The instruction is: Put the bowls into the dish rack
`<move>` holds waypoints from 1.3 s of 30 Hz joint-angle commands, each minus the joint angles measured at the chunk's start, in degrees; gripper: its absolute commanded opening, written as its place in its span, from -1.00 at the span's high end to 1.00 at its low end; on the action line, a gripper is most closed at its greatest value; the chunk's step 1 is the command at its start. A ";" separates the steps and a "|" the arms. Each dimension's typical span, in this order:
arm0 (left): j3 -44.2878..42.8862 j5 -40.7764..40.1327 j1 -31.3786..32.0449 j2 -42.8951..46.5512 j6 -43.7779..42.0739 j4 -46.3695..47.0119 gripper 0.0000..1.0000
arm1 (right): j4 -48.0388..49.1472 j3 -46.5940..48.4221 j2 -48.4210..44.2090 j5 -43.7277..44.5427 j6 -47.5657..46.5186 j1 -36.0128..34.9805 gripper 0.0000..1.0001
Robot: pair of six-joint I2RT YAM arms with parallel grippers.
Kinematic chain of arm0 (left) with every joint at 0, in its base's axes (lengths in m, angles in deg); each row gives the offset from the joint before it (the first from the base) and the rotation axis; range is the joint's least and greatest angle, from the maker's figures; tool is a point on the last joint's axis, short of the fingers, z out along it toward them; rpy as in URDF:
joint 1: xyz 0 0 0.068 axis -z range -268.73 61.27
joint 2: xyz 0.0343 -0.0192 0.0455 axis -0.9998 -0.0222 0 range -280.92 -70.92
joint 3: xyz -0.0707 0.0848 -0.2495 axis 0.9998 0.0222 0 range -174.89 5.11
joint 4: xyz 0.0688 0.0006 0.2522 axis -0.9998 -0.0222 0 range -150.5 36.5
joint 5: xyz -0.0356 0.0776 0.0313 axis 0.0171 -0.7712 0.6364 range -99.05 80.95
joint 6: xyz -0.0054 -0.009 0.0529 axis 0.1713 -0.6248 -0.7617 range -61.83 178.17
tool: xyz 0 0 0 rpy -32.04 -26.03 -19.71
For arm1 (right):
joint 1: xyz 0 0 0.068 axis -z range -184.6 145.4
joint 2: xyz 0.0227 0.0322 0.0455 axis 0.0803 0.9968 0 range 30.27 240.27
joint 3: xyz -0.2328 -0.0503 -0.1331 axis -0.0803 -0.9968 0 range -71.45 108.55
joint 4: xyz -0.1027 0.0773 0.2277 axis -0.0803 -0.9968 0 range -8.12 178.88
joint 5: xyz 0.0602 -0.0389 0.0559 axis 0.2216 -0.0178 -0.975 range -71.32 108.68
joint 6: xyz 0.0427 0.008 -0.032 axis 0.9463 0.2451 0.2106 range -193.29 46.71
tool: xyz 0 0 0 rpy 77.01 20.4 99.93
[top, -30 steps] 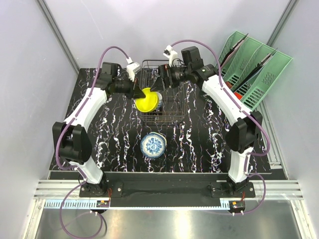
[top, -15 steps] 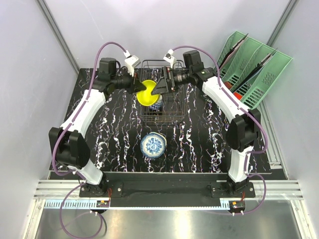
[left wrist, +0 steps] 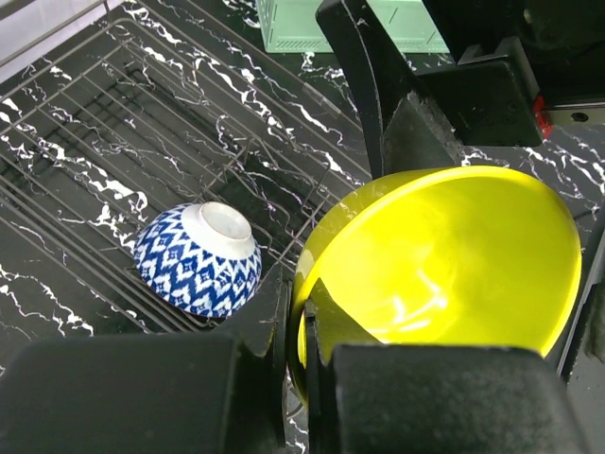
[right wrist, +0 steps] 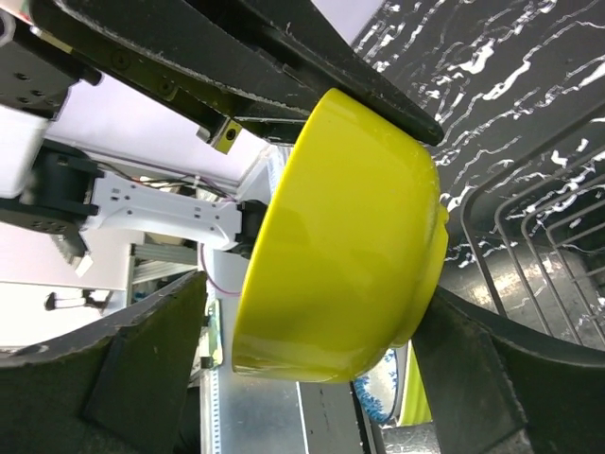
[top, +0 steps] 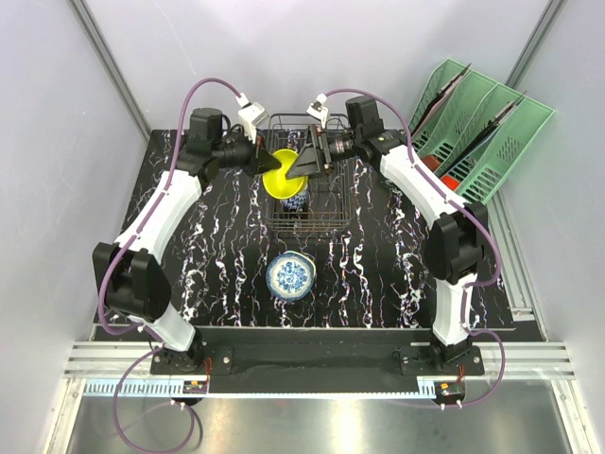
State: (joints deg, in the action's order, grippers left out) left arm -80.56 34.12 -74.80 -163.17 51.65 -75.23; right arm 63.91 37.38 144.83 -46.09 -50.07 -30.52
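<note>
A yellow bowl (top: 281,171) hangs tilted over the dark wire dish rack (top: 333,223). My left gripper (top: 262,161) is shut on its rim, one finger inside and one outside; the left wrist view shows this pinch (left wrist: 302,326) on the bowl (left wrist: 444,255). My right gripper (top: 304,165) is open, its fingers on either side of the bowl (right wrist: 340,236). A blue-and-white patterned bowl (left wrist: 198,257) lies upside down in the rack (left wrist: 113,123), also in the top view (top: 296,200). A blue floral bowl (top: 289,276) sits upright on the table in front of the rack.
A mint-green slotted organizer (top: 477,118) stands at the back right, on the black marbled mat (top: 217,255). Grey walls close in the left, back and right sides.
My left gripper has carried the yellow bowl back and up over the rack. My right gripper has turned and now straddles the bowl.
</note>
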 commanded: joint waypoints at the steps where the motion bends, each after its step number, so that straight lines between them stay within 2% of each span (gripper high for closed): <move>1: 0.50 1.21 0.30 3.13 1.16 4.60 1.00 | 8.86 -1.51 -0.83 -5.53 6.19 1.12 -0.69; 4: 0.94 1.03 0.30 3.39 1.34 5.04 1.00 | 15.97 -3.89 -1.01 -8.08 11.99 2.27 -0.48; 6: 1.20 0.86 0.39 3.39 1.34 5.30 1.00 | 19.16 -4.77 -1.01 -9.22 14.56 2.97 -0.49; 8: 1.47 0.59 0.39 3.56 1.16 5.48 1.00 | 26.43 -6.35 -0.75 -10.37 20.17 3.50 -0.50; 9: 1.64 0.59 0.48 3.74 1.16 5.56 1.00 | 35.25 -8.62 -0.66 -11.50 23.41 3.76 -0.50; 10: 1.82 0.42 0.48 3.74 1.25 5.56 1.00 | 40.91 -10.03 -0.66 -11.95 32.06 3.94 -0.50; 11: 1.99 0.33 0.57 3.83 1.25 5.83 1.00 | 46.80 -11.18 -0.40 -12.30 36.85 4.11 -0.54; 12: 2.08 0.24 0.57 3.92 1.25 5.83 1.00 | 56.60 -12.84 -0.05 -12.92 40.98 4.29 -0.54; 13: 2.26 0.33 0.57 4.00 1.34 5.92 1.00 | 58.96 -13.03 0.65 -13.10 45.38 4.29 -0.54; 25: 0.77 -0.55 1.18 2.43 1.51 5.92 1.00 | 59.34 -13.56 1.54 -14.33 45.07 4.20 -0.47; 27: 0.06 -0.73 1.36 2.07 1.60 5.39 1.00 | 58.55 -13.91 1.37 -14.42 44.37 4.20 -0.37; 30: -0.81 -1.16 1.53 1.55 1.52 4.95 1.00 | 58.02 -14.35 1.28 -14.59 44.02 4.20 -0.02; 31: -1.16 -1.43 1.53 1.37 1.34 4.95 0.76 | 57.93 -14.53 1.19 -14.59 44.01 4.20 0.19; 33: -1.43 -1.34 1.62 1.11 1.34 4.42 0.31 | 57.49 -14.70 0.84 -14.33 43.49 4.20 0.35; 34: -1.43 -1.43 1.62 1.19 1.34 4.25 -0.07 | 57.40 -14.71 0.84 -14.24 43.40 4.20 0.45; 38: -1.26 -1.61 1.62 1.02 1.16 4.07 -0.45 | 56.27 -14.97 0.57 -13.63 42.70 4.20 0.73; 39: -1.26 -1.69 1.62 1.10 1.16 3.90 -0.48 | 55.74 -14.97 0.40 -13.45 41.74 4.29 0.73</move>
State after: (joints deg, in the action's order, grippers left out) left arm -79.29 32.92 -73.42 -161.88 53.22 -71.91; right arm 118.24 22.26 147.35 -59.01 -6.27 -25.97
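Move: Some 3 cm to the right hand's left and 1 cm back, about level with it, the yellow bowl hangs by its rim from the left fingers, its middle roughly 4 cm right and 3 cm back of the left hand point. From the right hand, the blue-and-white bowl in the rack lies about 17 cm below and 5 cm ahead; the floral dish on the table is about 14 cm back, 1 cm left and 19 cm below. Easing about 2 cm to its right, with 1 cm each of forward and up, the right hand tips its fingers up roughly 15 degrees to near level and closes on the yellow bowl, pinching it between rim side and foot. Only after that grip has firmed does the left hand, almost still after a 1 cm creep up and to the right, open its fingers wide on the rim. ##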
